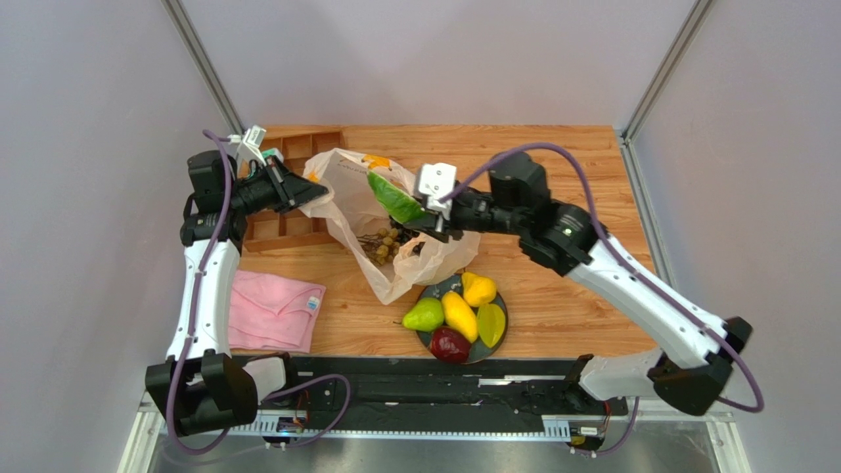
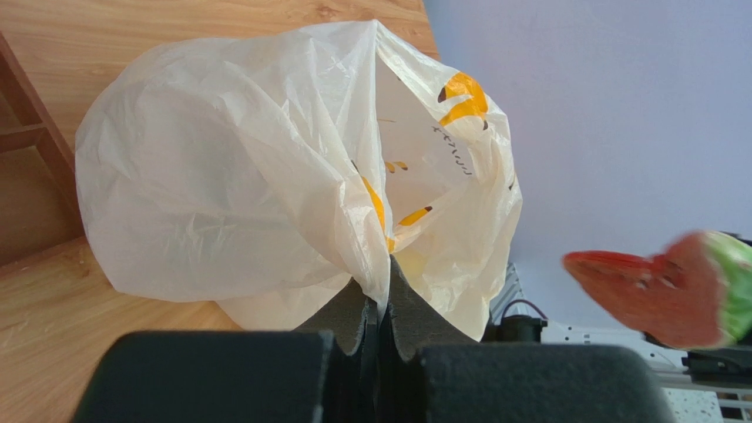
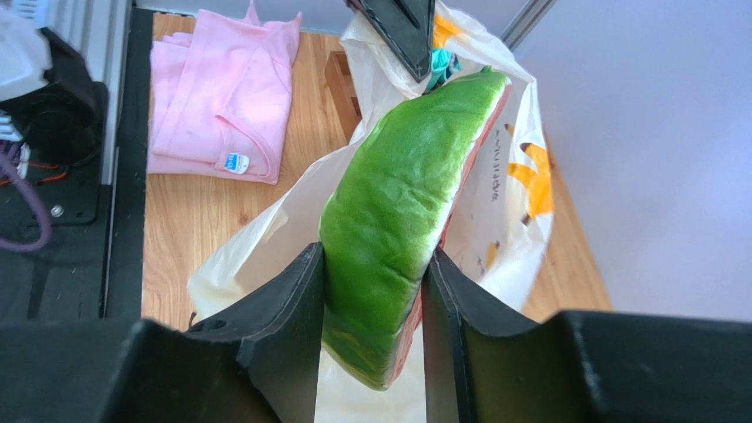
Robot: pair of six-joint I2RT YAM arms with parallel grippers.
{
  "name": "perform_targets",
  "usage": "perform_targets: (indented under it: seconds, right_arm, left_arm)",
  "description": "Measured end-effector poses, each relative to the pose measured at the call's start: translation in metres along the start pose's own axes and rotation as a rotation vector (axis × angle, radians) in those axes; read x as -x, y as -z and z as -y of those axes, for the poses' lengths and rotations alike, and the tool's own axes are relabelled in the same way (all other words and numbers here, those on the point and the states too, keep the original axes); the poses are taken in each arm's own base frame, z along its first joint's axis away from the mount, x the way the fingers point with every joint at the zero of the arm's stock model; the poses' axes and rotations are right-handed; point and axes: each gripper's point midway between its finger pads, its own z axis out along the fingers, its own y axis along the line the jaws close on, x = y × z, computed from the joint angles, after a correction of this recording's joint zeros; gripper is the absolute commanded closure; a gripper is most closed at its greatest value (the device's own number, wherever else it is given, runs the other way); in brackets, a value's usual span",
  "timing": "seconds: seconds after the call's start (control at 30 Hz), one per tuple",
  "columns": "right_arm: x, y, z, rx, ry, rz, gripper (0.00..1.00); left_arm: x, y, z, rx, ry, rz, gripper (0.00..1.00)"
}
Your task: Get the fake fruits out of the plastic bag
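Observation:
The cream plastic bag [image 1: 357, 202] with banana prints lies open on the wooden table. My left gripper [image 1: 314, 194] is shut on the bag's rim [image 2: 375, 264] and holds it up. My right gripper [image 1: 426, 219] is shut on the watermelon slice [image 1: 395, 200], green rind up, above the bag's mouth; the slice also shows in the right wrist view [image 3: 402, 211] and in the left wrist view [image 2: 671, 286]. A grape bunch [image 1: 385, 243] shows through the bag. The pear [image 1: 423, 315], mango [image 1: 459, 315], lemon [image 1: 479, 289], a second yellow-green fruit [image 1: 491, 323] and dark red apple [image 1: 449, 345] lie on the plate [image 1: 439, 288].
A folded pink cloth [image 1: 271, 308] lies at the near left, also in the right wrist view [image 3: 221, 97]. A wooden tray with compartments [image 1: 286, 232] stands at the back left behind the bag.

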Motion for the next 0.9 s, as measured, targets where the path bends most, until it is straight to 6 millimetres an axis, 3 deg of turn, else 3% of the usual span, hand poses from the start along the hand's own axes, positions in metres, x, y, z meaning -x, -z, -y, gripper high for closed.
perform_targets:
  seconds: [0.1, 0.17, 0.23, 0.37, 0.47, 0.6, 0.9]
  right_arm:
    - [0.012, 0.038, -0.016, 0.032, 0.068, 0.008, 0.89]
    - [0.009, 0.064, -0.033, 0.073, 0.107, -0.012, 0.88]
    - [-0.005, 0.083, -0.05, 0.12, 0.133, -0.05, 0.88]
    - [-0.056, 0.105, -0.086, 0.243, 0.141, -0.182, 0.87]
    - [-0.101, 0.109, -0.108, 0.333, 0.11, -0.298, 0.85]
    - [-0.146, 0.111, -0.122, 0.423, 0.068, -0.42, 0.85]
    - [-0.206, 0.092, -0.136, 0.556, -0.05, -0.61, 0.86]
  left_arm:
    - [-0.001, 0.0, -0.004, 0.014, -0.005, -0.007, 1.0]
    - [-0.001, 0.0, -0.005, 0.022, -0.013, -0.008, 1.0]
    - [-0.001, 0.0, -0.006, 0.03, -0.018, -0.008, 1.0]
    - [0.003, 0.0, -0.007, 0.04, -0.022, -0.005, 1.0]
    - [0.018, -0.003, -0.004, 0.04, -0.046, 0.006, 1.0]
    - [0.032, -0.005, -0.004, 0.054, -0.081, 0.014, 1.0]
    - [0.029, -0.004, -0.005, 0.066, -0.083, 0.008, 1.0]
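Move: The watermelon slice is already in the right fingers, bound for the fruit plate, whose middle lies about 8 cm back, 12 cm to the right and some 33 cm below. Of the fruits there, the green pear is roughly 8 cm back and 3 right of the hand, the red fruit 15 back and 9 right. The bag's middle is some 10 cm ahead, 4 left. From the left hand, already pinching the bag's rim, the plate is about 16 cm back, 32 right. The watermelon slice, kept in the right hand's grip, is swept back and right, away from the bag, then lowered about 20 cm towards the plate as the hand slows; its fingers swing from pointing left to steeply down, some 45 degrees in all. The left hand keeps its pinch on the bag's rim and draws it 2 to 3 cm forward, slightly up. ##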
